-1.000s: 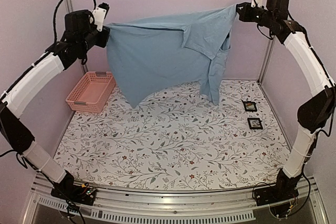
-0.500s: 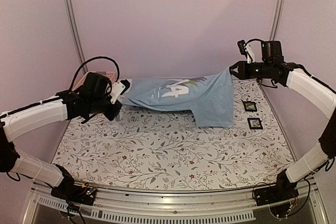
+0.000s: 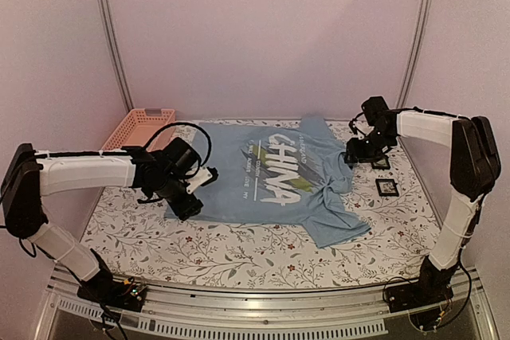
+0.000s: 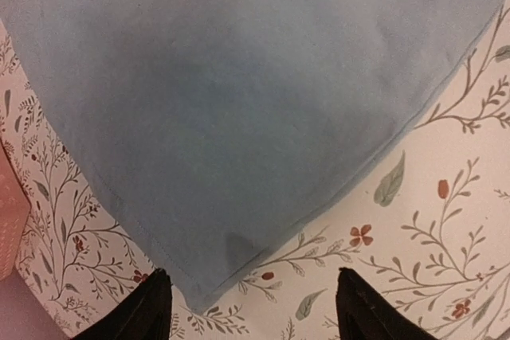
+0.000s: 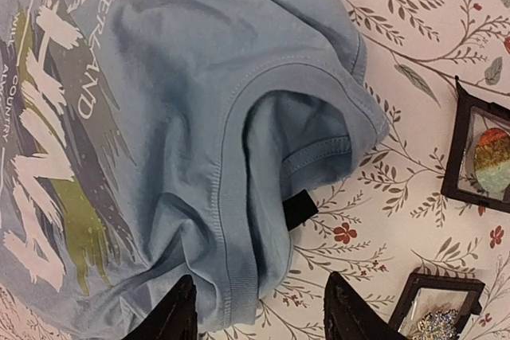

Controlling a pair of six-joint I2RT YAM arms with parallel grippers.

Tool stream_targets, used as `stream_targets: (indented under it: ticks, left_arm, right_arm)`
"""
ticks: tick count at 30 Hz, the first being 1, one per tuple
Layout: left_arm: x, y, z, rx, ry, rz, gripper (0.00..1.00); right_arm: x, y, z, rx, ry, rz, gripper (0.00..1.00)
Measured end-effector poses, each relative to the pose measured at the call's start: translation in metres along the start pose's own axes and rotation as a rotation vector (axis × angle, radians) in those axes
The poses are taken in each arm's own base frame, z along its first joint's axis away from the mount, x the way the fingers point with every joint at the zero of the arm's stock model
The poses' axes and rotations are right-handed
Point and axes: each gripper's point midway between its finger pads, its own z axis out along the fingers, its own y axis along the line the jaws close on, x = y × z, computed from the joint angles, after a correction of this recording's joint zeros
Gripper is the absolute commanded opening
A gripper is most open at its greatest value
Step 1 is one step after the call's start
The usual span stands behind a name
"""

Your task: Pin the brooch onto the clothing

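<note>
The clothing (image 3: 267, 177), a light blue T-shirt, lies spread on the table with its white "CHINA" print up. My left gripper (image 3: 185, 206) sits low at its near left corner. In the left wrist view the gripper (image 4: 255, 312) is open, with the shirt corner (image 4: 231, 117) lying loose beside the left finger. My right gripper (image 3: 353, 154) is at the shirt's right edge. It (image 5: 263, 312) is open over a bunched hem (image 5: 239, 220). The brooch (image 5: 492, 161), round, orange and green, rests inside a black square frame.
Two black square frames (image 3: 379, 162) (image 3: 387, 187) lie right of the shirt; the second one (image 5: 442, 304) holds something glittery. A pink basket (image 3: 143, 127) stands at the back left. A black tag (image 5: 299, 209) sticks out from the shirt's fold. The tablecloth (image 3: 263, 256) is floral.
Both arms brought the shirt down from hanging in the air to lying flat on the table, print up. Both grippers then opened and let go of it.
</note>
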Motion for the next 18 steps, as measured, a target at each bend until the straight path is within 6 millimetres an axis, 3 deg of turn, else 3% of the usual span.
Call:
stream_targets:
  ticks: [2,5,9,12,18]
  left_arm:
    - [0.013,0.003,0.008,-0.026,0.065,0.004,0.7]
    - [0.033,0.008,0.02,-0.06,0.162,0.007,0.67]
    - [0.063,0.022,0.033,-0.127,0.307,0.006,0.66]
    - [0.081,0.028,0.038,-0.152,0.388,-0.002,0.67]
    - [0.084,0.032,0.037,-0.175,0.403,-0.016,0.7]
  right_arm:
    - [0.008,-0.008,-0.003,0.046,0.019,0.003,0.55]
    - [0.041,-0.013,-0.012,0.094,0.074,0.018,0.56]
    - [0.112,-0.001,-0.025,0.123,0.209,0.017,0.54]
    - [0.152,0.011,-0.031,0.129,0.302,0.015,0.53]
    - [0.185,0.01,-0.048,0.128,0.36,0.09,0.52]
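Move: The clothing's near left corner lies about 6 cm to the left of the left hand, nearly level with it and 7 cm below; the pink basket is some 26 cm ahead and 12 cm left. For the right hand, the near sleeve's cuff corner is roughly 18 cm back, 2 cm right and 8 cm below, with the near black frame about 5 cm back and 9 cm right, the far one 2 cm ahead and 7 cm right. Open-fingered, right hand sweeps back 19 cm towards the cuff; left moves left 8 cm, sinking towards the corner. ##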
